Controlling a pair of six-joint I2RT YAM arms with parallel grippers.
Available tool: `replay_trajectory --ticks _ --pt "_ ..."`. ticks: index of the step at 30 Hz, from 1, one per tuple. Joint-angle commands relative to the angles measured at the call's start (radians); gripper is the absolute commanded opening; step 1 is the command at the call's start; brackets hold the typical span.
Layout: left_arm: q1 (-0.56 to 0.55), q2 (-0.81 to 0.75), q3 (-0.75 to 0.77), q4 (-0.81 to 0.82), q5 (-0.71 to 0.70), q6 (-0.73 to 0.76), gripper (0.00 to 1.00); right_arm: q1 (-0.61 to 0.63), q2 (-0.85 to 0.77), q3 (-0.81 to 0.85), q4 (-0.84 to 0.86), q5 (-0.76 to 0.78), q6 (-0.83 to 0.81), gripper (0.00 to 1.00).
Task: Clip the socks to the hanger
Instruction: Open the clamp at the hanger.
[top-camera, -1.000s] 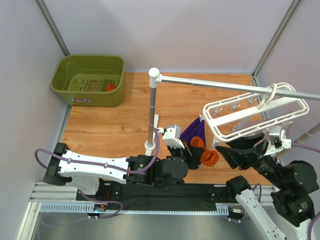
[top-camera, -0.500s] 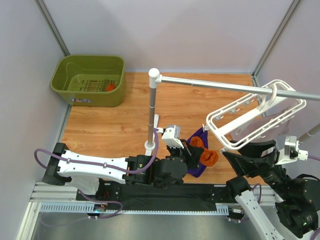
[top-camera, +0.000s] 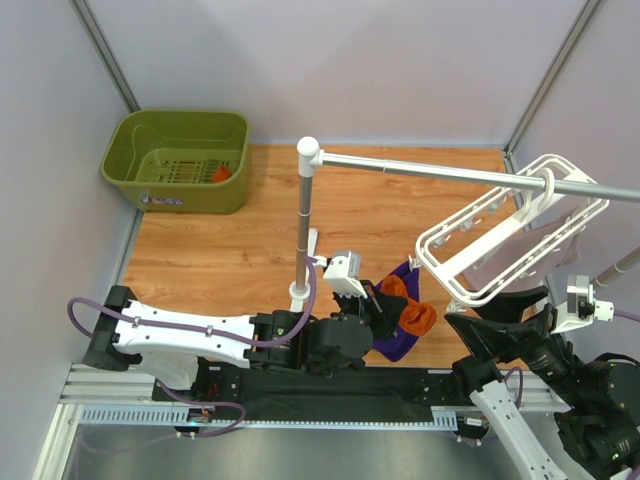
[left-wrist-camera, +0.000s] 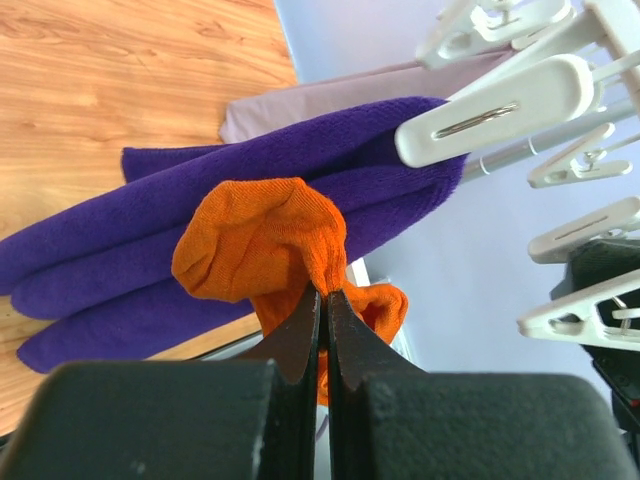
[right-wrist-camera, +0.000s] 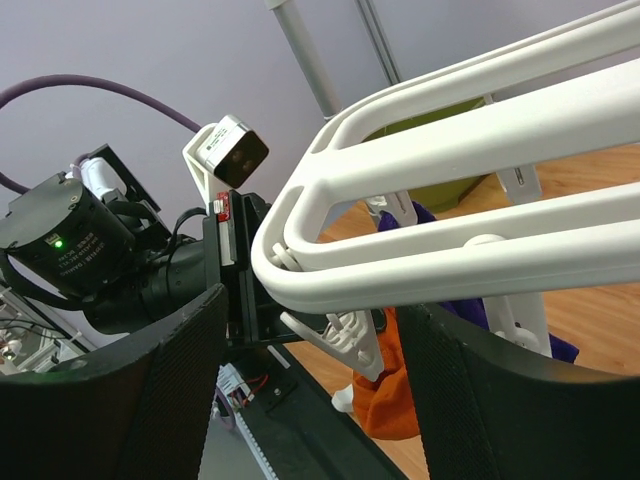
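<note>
My left gripper (left-wrist-camera: 323, 292) is shut on a fold of an orange sock (left-wrist-camera: 270, 240), which lies against a dark purple cloth (left-wrist-camera: 120, 250). Seen from above, that gripper (top-camera: 385, 305) holds the sock (top-camera: 417, 318) just left of the white hanger (top-camera: 470, 225), which hangs tilted from the silver rail (top-camera: 430, 170). A second orange sock (top-camera: 222, 173) lies in the green basket (top-camera: 135, 135). My right gripper (top-camera: 505, 325) stands open below the hanger's near corner. In the right wrist view the hanger's frame (right-wrist-camera: 450, 240) and a dangling clip (right-wrist-camera: 350, 345) cross between its spread fingers (right-wrist-camera: 180, 380).
The rail's white post (top-camera: 303, 220) stands mid-table beside the left wrist. White clips (left-wrist-camera: 500, 105) dangle close to the purple cloth, with a pale lilac cloth (left-wrist-camera: 330, 95) behind it. Grey walls enclose the table on three sides.
My right gripper has opened wider and drawn back toward the near edge. The hanger's near corner has swung nearer and to the right, and the purple cloth has shifted nearer. The left gripper kept its grip.
</note>
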Motion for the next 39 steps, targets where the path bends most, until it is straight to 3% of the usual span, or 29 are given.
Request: replay_trajectory --ticks 1,28,34,38,39 --pt "-0.007 -0.052 -0.024 0.038 -0.007 -0.015 0.0 -0.001 0.0 -0.001 0.014 -0.034 0.001 0.68" --pt "-0.006 -0.058 -0.04 0.044 -0.012 -0.019 0.0 0.001 0.036 0.01 0.111 -0.128 0.026 0.44" --pt "-0.007 -0.056 -0.04 0.041 -0.012 -0.021 0.0 0.001 0.038 0.007 0.094 -0.108 0.02 0.27" --pt "-0.006 -0.058 -0.037 0.037 -0.015 -0.042 0.0 0.001 0.052 0.021 0.059 -0.093 0.012 0.0" --pt "-0.007 -0.061 -0.037 0.032 -0.014 -0.05 0.0 -0.001 0.059 0.033 0.045 -0.08 0.008 0.0"
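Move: The empty clamp at the hanger's near end sits just ahead of my right hand's open fingers, about 1 cm forward and 2 cm to the left, roughly level with the hand. The orange sock in my left hand is some 8 cm left, 2 cm forward and 8 cm lower. The clamp holding the purple sock is about 6 cm forward and 7 cm left, level. From my left hand, the empty clamp lies about 7 cm right, 1 cm back and 5 cm up. I ease my right hand about 1.5 cm left and 1 cm up, turning it some 5 degrees counter-clockwise, to bring the empty clamp between its fingers. I keep closing them from well open to nearly shut, fastest at the end, and pinch the clamp. My left hand keeps its grip on the orange sock and shifts barely a centimetre left, then waits. ##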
